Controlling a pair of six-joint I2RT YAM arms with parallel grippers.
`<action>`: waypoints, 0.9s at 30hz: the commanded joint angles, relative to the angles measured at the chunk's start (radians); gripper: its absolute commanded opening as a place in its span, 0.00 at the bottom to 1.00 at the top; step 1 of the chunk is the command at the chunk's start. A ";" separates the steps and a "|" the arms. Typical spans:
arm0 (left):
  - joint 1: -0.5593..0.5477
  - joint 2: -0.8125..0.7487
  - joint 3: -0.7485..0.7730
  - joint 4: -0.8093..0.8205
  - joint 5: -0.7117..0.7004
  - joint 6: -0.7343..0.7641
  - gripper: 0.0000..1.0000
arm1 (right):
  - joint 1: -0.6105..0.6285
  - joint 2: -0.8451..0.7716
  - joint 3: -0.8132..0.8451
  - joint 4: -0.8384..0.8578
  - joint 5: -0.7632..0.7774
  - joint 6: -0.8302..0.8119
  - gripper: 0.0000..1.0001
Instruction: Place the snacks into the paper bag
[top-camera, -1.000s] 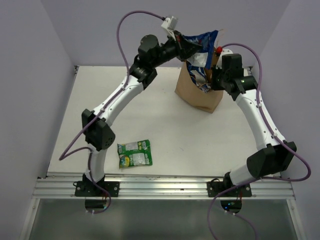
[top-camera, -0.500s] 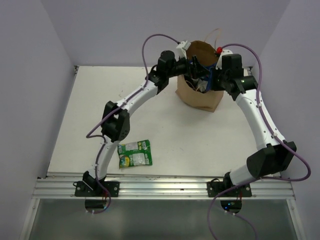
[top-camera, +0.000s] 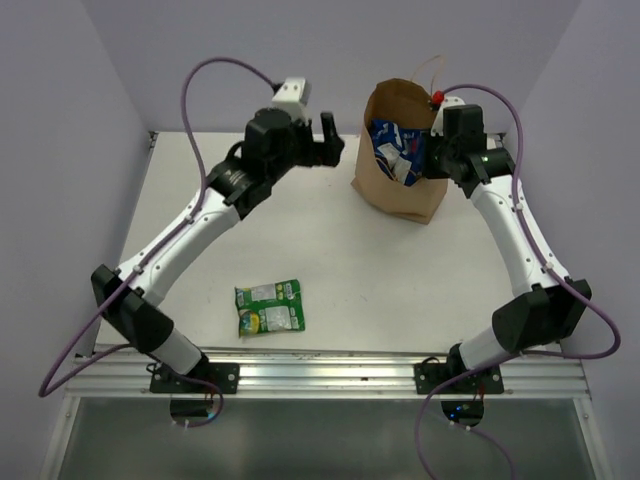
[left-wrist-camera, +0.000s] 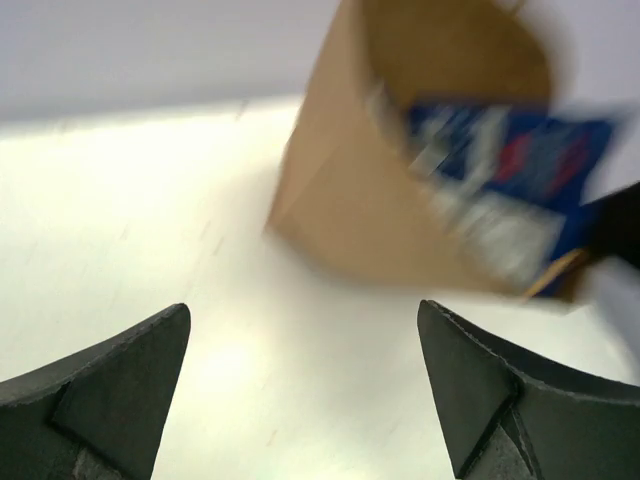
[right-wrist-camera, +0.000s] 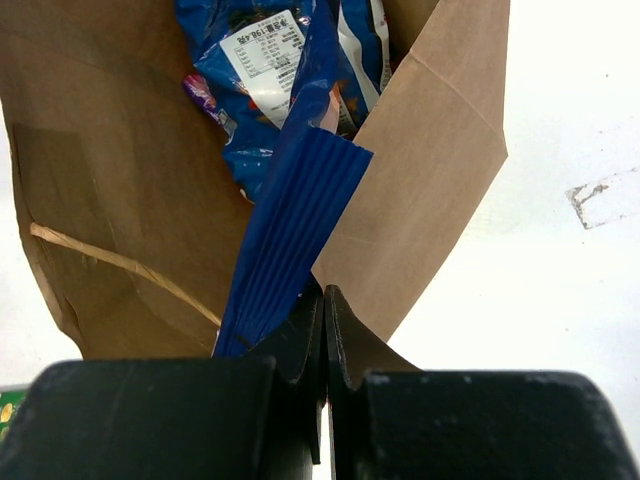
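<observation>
The brown paper bag (top-camera: 396, 198) stands at the back right of the table, mouth open. Blue-white snack packets (top-camera: 394, 150) stick up inside it, one ribbed blue edge (right-wrist-camera: 290, 230) leaning on the near wall. My right gripper (top-camera: 432, 152) is shut on the paper bag's rim (right-wrist-camera: 430, 170), jaws pressed together (right-wrist-camera: 325, 300). To the left of the bag, above the table, my left gripper (top-camera: 331, 142) hangs open and empty; its wrist view shows the bag (left-wrist-camera: 340, 200) and a blurred blue packet (left-wrist-camera: 500, 170) ahead of the fingers (left-wrist-camera: 303, 330). A green packet (top-camera: 268, 306) lies flat near the front edge.
A twisted paper handle (right-wrist-camera: 120, 265) runs across the bag's inner wall. Grey walls close in the table on the left, right and back. A torn white mark (right-wrist-camera: 600, 195) shows on the tabletop to the right of the bag.
My left gripper let go of the blue packet, which dropped into the bag, then opened wide and pulled back to the left. The right gripper has stayed on the bag.
</observation>
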 joint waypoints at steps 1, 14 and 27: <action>-0.009 -0.002 -0.327 -0.370 -0.215 -0.021 1.00 | 0.008 -0.017 0.046 0.019 -0.051 0.013 0.00; -0.085 -0.264 -0.991 -0.451 -0.066 -0.330 0.99 | 0.009 -0.059 0.010 0.028 -0.068 0.019 0.00; -0.194 -0.225 -1.151 -0.298 0.013 -0.393 0.00 | 0.011 -0.068 0.001 0.030 -0.068 0.017 0.00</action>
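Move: The green snack bag lies flat on the table about 24 cm back, 14 cm to the left and 38 cm below the empty left hand. A metal rail runs some 12 cm closer to the bases, straight back of the snack bag. The paper bag stands roughly 6 cm ahead and 16 cm right of the left hand, its middle 24 cm below. From the right hand, the green snack bag is about 24 cm back, 35 cm left and 27 cm below. The green snack bag is what the left hand dives for with wide-open fingers, leaving the paper bag: down some 37 cm, back 24 cm and left about 14 cm, most of it in the first third of a second. Its wrist tips the fingers about 50 degrees to point steeply down; after easing in, they close and pinch up the bag's middle. ##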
